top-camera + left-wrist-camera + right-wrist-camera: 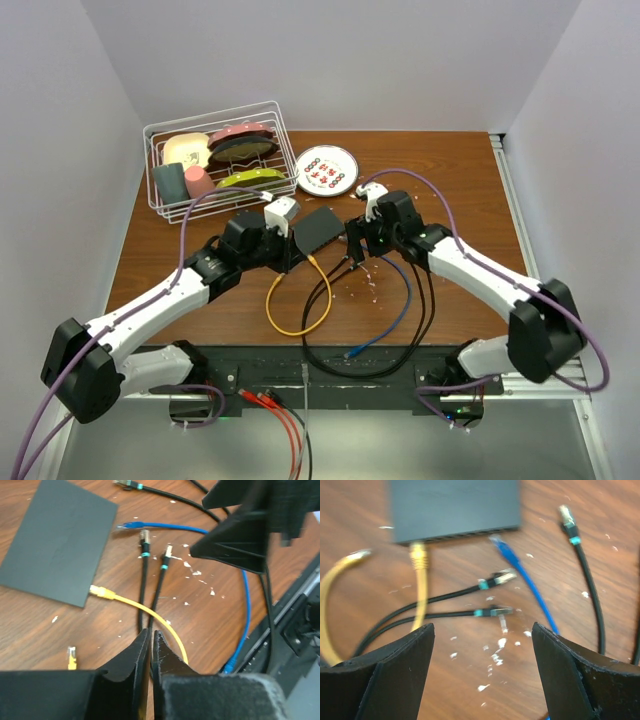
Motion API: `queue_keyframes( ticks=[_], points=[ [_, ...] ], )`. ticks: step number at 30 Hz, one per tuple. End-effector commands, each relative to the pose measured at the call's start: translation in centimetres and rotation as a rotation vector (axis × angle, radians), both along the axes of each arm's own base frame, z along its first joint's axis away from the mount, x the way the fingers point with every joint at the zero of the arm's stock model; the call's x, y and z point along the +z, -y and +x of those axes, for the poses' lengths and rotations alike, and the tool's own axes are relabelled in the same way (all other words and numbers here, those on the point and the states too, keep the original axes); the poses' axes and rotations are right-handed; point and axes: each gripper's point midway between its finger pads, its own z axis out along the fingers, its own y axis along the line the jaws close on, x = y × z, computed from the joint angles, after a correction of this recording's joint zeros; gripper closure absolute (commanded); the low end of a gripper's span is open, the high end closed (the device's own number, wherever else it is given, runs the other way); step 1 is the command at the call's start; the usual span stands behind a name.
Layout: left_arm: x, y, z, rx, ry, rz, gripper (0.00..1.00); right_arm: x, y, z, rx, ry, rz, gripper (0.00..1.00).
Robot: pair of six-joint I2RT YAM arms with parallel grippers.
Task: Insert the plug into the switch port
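Note:
The flat black switch (318, 228) lies mid-table, its port row (465, 534) facing the arms. A yellow plug (418, 555) sits in a port at the left end of that row, also seen as the yellow plug (100, 591). Its yellow cable (296, 322) loops back to a loose yellow end (71, 657). My left gripper (151, 632) is shut well above that cable, with nothing visible between its fingers. My right gripper (482, 625) is open over the loose black and blue plugs in front of the switch, holding nothing.
Two black cable plugs (502, 576) and a blue plug (501, 547) lie loose before the ports, a third black plug (566, 516) to the right. White crumbs (497, 645) dot the wood. A white wire basket (160, 135) of dishes and a white plate (326, 170) stand behind.

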Motion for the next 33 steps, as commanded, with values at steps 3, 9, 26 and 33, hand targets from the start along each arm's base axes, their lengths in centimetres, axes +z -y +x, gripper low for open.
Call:
queue_keyframes(
  ticks=[3, 9, 26, 33],
  points=[
    [0.7, -0.2, 1.7, 0.069, 0.061, -0.014, 0.8, -2.3, -0.2, 4.7, -0.116, 0.056, -0.062, 0.21],
    [0.1, -0.7, 1.7, 0.078, 0.067, 0.012, 0.67, -3.1, -1.2, 6.3, -0.11, 0.064, -0.061, 0.21],
    [-0.5, -1.3, 1.9, 0.094, 0.076, 0.044, 0.3, -7.4, -2.8, 9.2, -0.097, 0.028, -0.112, 0.33],
    [0.0, -1.8, 1.9, 0.106, 0.089, 0.041, 0.3, -8.6, -2.8, 9.7, -0.078, 0.028, -0.149, 0.69]
  ],
)
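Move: The blue plug lies on the table by the switch's front right corner, about 9 cm ahead of the right hand, 3 cm to its left and 11 cm below. From that plug, the switch's middle is some 9 cm left and 3 cm farther out, one black plug about 4 cm nearer the base, and another black plug 6 cm farther out and 3 cm right. From the left hand the blue plug is roughly 14 cm ahead, 12 cm right and 14 cm below. The blue plug by the switch corner is approached by the open right hand, which drops and reaches forward, about 10 cm down and 8 cm out: steeply at first, then nearly level, then down again. Its fingers straddle the plug and narrow to about half their starting gap. The left hand opens wide from nearly shut, easing about 2 cm. ##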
